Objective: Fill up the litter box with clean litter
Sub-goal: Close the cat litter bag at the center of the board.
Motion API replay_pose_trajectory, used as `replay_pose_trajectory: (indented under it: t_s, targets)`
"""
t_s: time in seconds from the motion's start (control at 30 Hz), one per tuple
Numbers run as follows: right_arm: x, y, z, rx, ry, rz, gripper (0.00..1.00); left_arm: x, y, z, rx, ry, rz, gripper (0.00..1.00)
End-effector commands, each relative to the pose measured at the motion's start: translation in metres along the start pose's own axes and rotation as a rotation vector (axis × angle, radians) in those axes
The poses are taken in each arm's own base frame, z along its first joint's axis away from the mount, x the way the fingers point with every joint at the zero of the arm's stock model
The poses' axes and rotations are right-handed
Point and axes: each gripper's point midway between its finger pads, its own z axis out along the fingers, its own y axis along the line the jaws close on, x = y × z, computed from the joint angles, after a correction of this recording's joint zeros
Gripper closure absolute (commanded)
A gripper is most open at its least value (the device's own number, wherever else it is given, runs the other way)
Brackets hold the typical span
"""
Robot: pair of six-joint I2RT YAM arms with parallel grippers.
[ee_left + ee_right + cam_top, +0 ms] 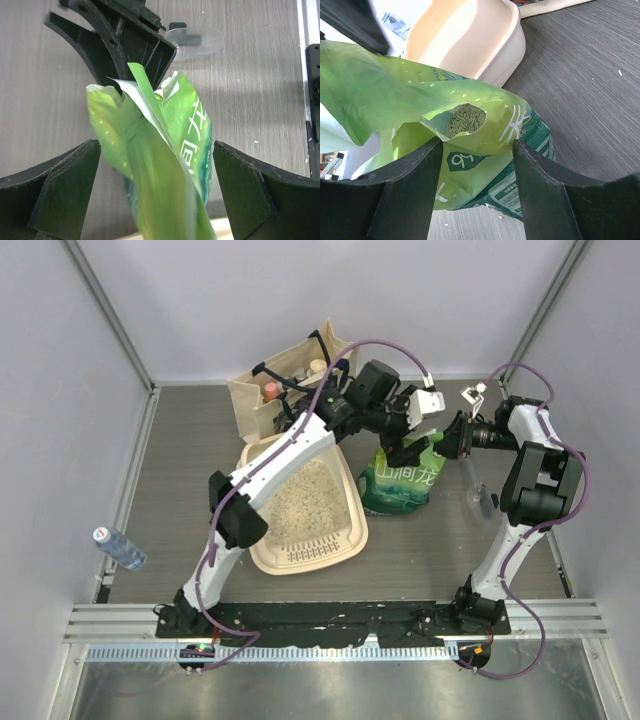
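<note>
The cream litter box (300, 562) lies left of centre with pale clean litter (305, 502) spread over its floor; its empty wall (470, 40) rises behind the bag in the right wrist view. A green bag (400, 480) stands upright to the right of the box. My left gripper (408, 445) (156, 150) is wide open, with the bag's crumpled top (150, 150) loose between its fingers. My right gripper (447, 437) (476, 142) is part open at the bag's upper fold (485, 160). Greenish pellets (465, 120) show through the bag's torn mouth.
A beige tote bag (285, 390) with bottles in it stands behind the box. A water bottle (120, 548) lies at the left edge. A clear bottle (480, 500) (195, 40) lies right of the green bag, beside the right arm.
</note>
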Motion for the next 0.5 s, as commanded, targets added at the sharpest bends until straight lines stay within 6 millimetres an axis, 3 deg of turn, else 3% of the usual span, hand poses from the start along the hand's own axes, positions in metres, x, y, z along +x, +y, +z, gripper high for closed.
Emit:
replay_pose_trajectory:
  t_s: [0.0, 0.1, 0.27, 0.4, 0.47]
  targets:
    - [-0.005, 0.027, 0.0, -0.03, -0.008, 0.128, 0.37, -0.003, 0.019, 0.036, -0.053, -0.068, -0.083, 0.0]
    - [-0.007, 0.028, 0.0, -0.028, -0.008, 0.112, 0.37, -0.002, 0.026, 0.051, -0.059, -0.093, -0.089, 0.0]
    - [-0.006, 0.034, -0.002, -0.023, -0.002, 0.097, 0.37, 0.011, 0.019, 0.054, -0.044, -0.045, -0.069, 0.04]
    - [-0.004, 0.039, -0.001, -0.025, -0.004, 0.103, 0.37, 0.015, 0.023, 0.042, -0.073, -0.007, -0.047, 0.18]
    - [-0.003, 0.041, -0.002, -0.023, -0.002, 0.097, 0.37, 0.012, 0.021, 0.035, -0.07, -0.01, -0.026, 0.38]
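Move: The top flap of the cat litter bag stands below the open left gripper, about 4 cm to its right, 2 cm ahead and 7 cm down. The right gripper is some 9 cm to the left one's right, 2 cm farther out and 8 cm lower. The litter box lies roughly 20 cm left, 10 cm back and 22 cm below the left gripper. From the right gripper, the flap is about 5 cm left, level with it fore and aft and a little above. Drop the wide-open left gripper about 6.5 cm over the cat litter bag's top flap, easing some 3 cm right towards the right gripper and tipping slightly, so the flap comes between the fingers. Once down, hold there and start closing, about a quarter of the way, onto the green film. Keep the right gripper still and part open at the bag's right side. ##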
